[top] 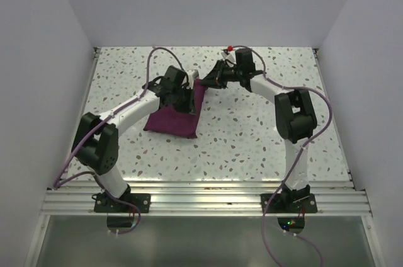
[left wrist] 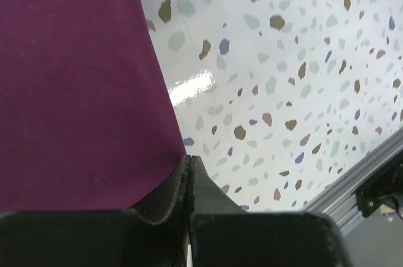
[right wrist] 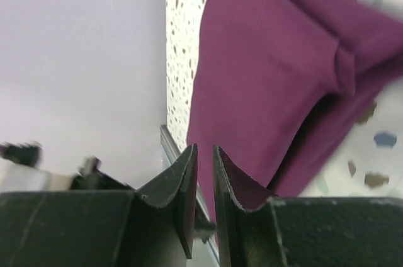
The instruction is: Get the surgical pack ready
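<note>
The surgical pack [top: 171, 122] is a dark maroon cloth lying folded on the speckled table, left of centre. My left gripper [top: 185, 99] sits over the cloth's far right part. In the left wrist view its jaws [left wrist: 189, 160] are pressed together right at the cloth's [left wrist: 75, 78] edge, and nothing shows between them. My right gripper [top: 211, 80] hovers just beyond the cloth's far right corner. Its fingers [right wrist: 203, 148] stand a narrow gap apart with nothing in the gap, and the cloth [right wrist: 264, 59] lies rumpled beyond them.
The speckled table [top: 252, 135] is boxed in by white walls on three sides. An aluminium rail [top: 201, 201] runs along the near edge and carries both arm bases. Purple cables [top: 157, 53] loop over both arms.
</note>
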Action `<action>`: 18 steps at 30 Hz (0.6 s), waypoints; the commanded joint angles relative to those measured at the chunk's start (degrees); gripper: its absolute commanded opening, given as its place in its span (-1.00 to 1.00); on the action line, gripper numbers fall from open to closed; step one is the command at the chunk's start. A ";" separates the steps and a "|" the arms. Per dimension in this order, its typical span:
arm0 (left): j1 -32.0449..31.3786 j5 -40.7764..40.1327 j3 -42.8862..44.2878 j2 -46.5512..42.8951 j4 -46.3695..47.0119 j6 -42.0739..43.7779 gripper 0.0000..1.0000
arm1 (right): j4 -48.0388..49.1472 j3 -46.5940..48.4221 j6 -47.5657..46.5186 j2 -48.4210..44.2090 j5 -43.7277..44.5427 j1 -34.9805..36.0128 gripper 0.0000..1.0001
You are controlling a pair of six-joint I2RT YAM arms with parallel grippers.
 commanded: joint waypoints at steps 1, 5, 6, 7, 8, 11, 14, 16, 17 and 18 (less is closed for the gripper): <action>-0.13 6.41 -2.73 0.41 7.99 -2.50 -1.00 | 10.03 3.20 7.64 5.38 -2.31 -0.04 -0.60; -0.13 8.43 -6.76 0.68 10.20 -2.94 -1.00 | 12.44 6.97 9.95 10.30 -2.41 0.14 -0.60; -0.13 9.22 -7.56 0.76 10.81 -3.20 -1.00 | 12.70 7.42 10.47 11.10 -2.23 0.05 -0.59; -0.13 9.66 -8.26 0.68 11.86 -3.38 -1.00 | 14.10 7.68 11.43 12.67 -1.97 0.05 -0.60; -0.13 9.75 -9.40 0.76 12.13 -3.56 -1.00 | 14.81 8.47 11.97 13.56 -1.79 0.13 -0.60; -0.21 10.10 -11.25 1.38 12.57 -3.47 -1.00 | 13.94 11.63 11.97 17.16 -0.65 -0.13 -0.60; -0.39 9.93 -13.53 1.99 13.01 -3.03 -1.00 | 15.17 14.71 13.90 20.59 -0.13 -0.65 -0.60; -0.39 9.67 -15.03 2.08 13.71 -2.85 -1.00 | 15.08 16.64 14.78 21.73 0.32 -1.09 -0.60; -0.56 9.67 -16.34 2.17 14.06 -2.77 -1.00 | 15.08 17.17 15.13 22.87 0.58 -1.27 -0.59; -0.48 9.67 -17.05 2.17 14.24 -2.77 -1.00 | 15.25 17.53 15.66 23.23 1.28 -1.45 -0.60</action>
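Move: The right hand goes for the folded wrap's far-right corner, some 7 cm ahead, 2 cm left and 10 cm below; the far-left corner stands about 12 cm ahead and 15 cm left. The left hand, fingers already shut, goes for the near-right corner, roughly 7 cm back, 1 cm right and 9 cm below. From it, the near-left corner is about 3 cm back and 18 cm left. Forward and down, with some drift to the left, the right hand reaches about 7 cm out and sinks as much towards the raised far-right corner, levelling off at the end as its wrist tilts some 10 degrees; its fingers keep their narrow gap. Meanwhile the left hand, still shut, sinks about 6 cm and draws back along the right edge towards the near-right corner. No firm contact can be made out for either. ##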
